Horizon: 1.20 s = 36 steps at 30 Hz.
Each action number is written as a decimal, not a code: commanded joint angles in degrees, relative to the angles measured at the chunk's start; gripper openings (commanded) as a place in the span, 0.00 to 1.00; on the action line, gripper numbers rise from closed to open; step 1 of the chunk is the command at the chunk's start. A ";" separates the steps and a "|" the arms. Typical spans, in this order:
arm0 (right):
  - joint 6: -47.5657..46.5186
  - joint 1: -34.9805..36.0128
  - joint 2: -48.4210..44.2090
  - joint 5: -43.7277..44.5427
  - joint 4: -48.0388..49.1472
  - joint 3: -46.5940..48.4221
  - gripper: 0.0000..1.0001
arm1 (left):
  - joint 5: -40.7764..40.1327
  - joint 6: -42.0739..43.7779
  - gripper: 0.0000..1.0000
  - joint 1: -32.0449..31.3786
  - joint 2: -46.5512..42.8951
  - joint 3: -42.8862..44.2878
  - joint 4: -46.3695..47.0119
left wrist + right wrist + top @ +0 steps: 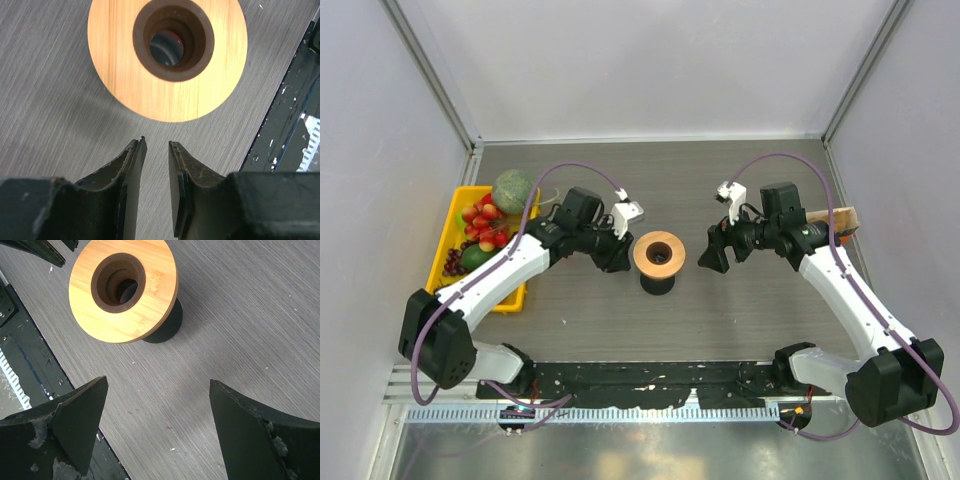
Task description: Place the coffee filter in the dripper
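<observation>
The dripper (pixel 645 256), a round orange-brown funnel with a dark centre hole, sits on a small black cup (pixel 658 285) at the table's middle. It also shows in the left wrist view (pixel 115 60) and the right wrist view (pixel 150 300). My left gripper (pixel 618 257) hovers just left of it, its jaws a narrow gap apart (pixel 157 142) with bare table between them. My right gripper (pixel 712 254) is just right of the dripper, wide open and empty (pixel 158 381). A tan-brown piece that looks like the coffee filter (pixel 842 217) lies at the far right, partly hidden behind the right arm.
A yellow tray (pixel 448 228) with red fruit, grapes and a green fruit stands at the left, a green melon (pixel 513 188) at its far end. A black base strip (pixel 650 378) runs along the near edge. White walls close in the table on three sides.
</observation>
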 commanded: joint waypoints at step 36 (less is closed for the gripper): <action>1.69 0.03 -2.45 2.01 2.51 0.05 0.89 | -1.67 -9.04 0.74 36.87 -16.21 -6.10 -5.25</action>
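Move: The clear dripper stands on the table about 18 cm to the left hand's left, some 13 cm ahead and 10 below. The wooden collar on its carafe is about 9 cm to that hand's right, 3 ahead and nearly level; the yellow crate's middle lies about 40 cm left, 10 ahead and 12 below. From the idle right hand, the clear dripper is some 43 cm left, 13 ahead and 13 below. Opening wide, the left hand rises and swings about 15 cm left, from the collar towards the clear dripper. ##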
